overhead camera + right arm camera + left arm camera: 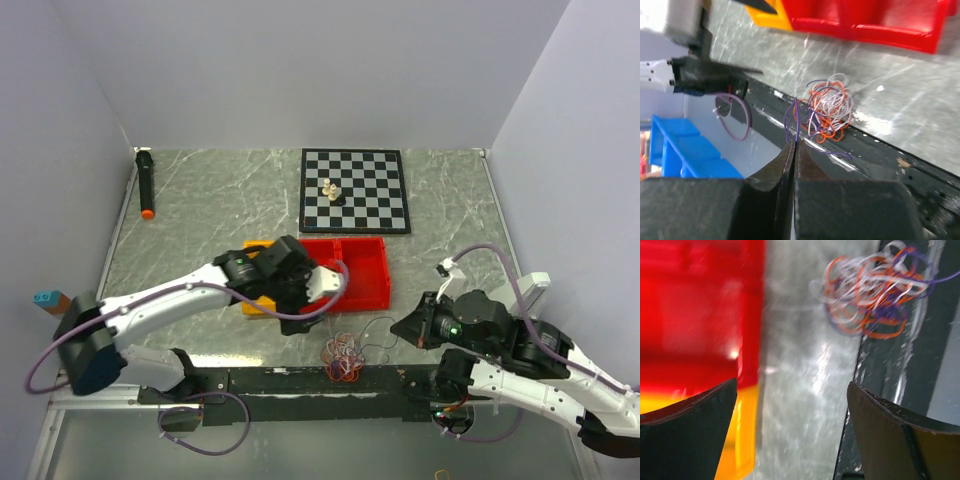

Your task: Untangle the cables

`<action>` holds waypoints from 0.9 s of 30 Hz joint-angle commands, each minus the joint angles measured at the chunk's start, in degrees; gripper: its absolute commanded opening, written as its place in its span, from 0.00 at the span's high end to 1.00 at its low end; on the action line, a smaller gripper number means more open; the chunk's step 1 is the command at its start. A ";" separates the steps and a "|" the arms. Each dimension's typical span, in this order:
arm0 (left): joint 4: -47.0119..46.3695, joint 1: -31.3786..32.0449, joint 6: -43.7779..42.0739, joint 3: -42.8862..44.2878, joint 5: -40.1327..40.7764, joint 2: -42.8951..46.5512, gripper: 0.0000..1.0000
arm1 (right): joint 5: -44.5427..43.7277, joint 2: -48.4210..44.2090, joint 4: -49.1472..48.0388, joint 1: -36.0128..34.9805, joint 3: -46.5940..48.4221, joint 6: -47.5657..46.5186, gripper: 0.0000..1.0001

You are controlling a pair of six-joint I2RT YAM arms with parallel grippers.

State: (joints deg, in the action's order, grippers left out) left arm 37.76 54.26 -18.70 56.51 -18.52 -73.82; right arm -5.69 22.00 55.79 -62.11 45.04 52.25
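The cables point(343, 358) lie in a small tangle of orange, white and purple wires at the table's near edge, partly over the black rail point(300, 380). In the left wrist view the cables point(870, 290) sit ahead and to the right of my left gripper point(792, 385), which is open and empty over bare table. In the top view the left gripper point(325, 288) hovers by the red bin, up and left of the tangle. My right gripper point(796, 142) is shut on a purple wire point(795, 117) running out of the cables point(827, 107). Seen from above, the right gripper point(398, 328) sits right of the bunch.
A red bin point(355, 268) and a yellow bin point(252, 302) stand just behind the tangle. A chessboard point(380, 200) with chess pieces point(332, 190) lies at the back. A black marker point(146, 185) lies at the far left. A blue bin point(680, 150) sits below the table edge.
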 commanded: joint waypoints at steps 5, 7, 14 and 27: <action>-2.95 7.43 1.56 8.96 -2.57 -12.30 0.04 | -10.12 0.15 8.80 -0.47 13.22 -3.90 1.00; -3.65 8.23 2.61 10.10 -2.83 -14.85 0.04 | -10.65 -0.29 9.69 -0.56 14.72 -4.35 1.00; -1.29 8.76 6.04 17.84 -6.96 -22.50 0.03 | -9.86 -3.01 10.39 -0.47 11.66 -2.95 1.00; -5.94 10.87 8.94 14.68 -10.92 -26.11 0.01 | -9.86 -4.33 10.48 -0.56 9.28 -1.80 1.00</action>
State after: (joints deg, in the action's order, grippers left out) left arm 34.22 64.47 -11.44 72.23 -25.91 -100.05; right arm -15.00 18.17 65.89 -62.11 54.63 49.89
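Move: The tangle of cables lies about 9 cm to the left hand's right, 7 cm back towards the base and some 9 cm below. The red box stands about 6 cm to that hand's right and 10 cm ahead, the yellow box 8 cm left and 10 cm ahead, both lower. From the right hand, already holding a purple strand, the tangle is roughly 10 cm left, 4 cm back and 17 cm below. Rightward, about 10 cm, and somewhat back and down, the open left hand swings from beside the red box to just above the tangle, tipping its fingertips some 15 degrees back towards the base without touching it. The right hand, still pinching the purple strand, draws away to its right about 5 cm while rising, then sinks back part of the way. ##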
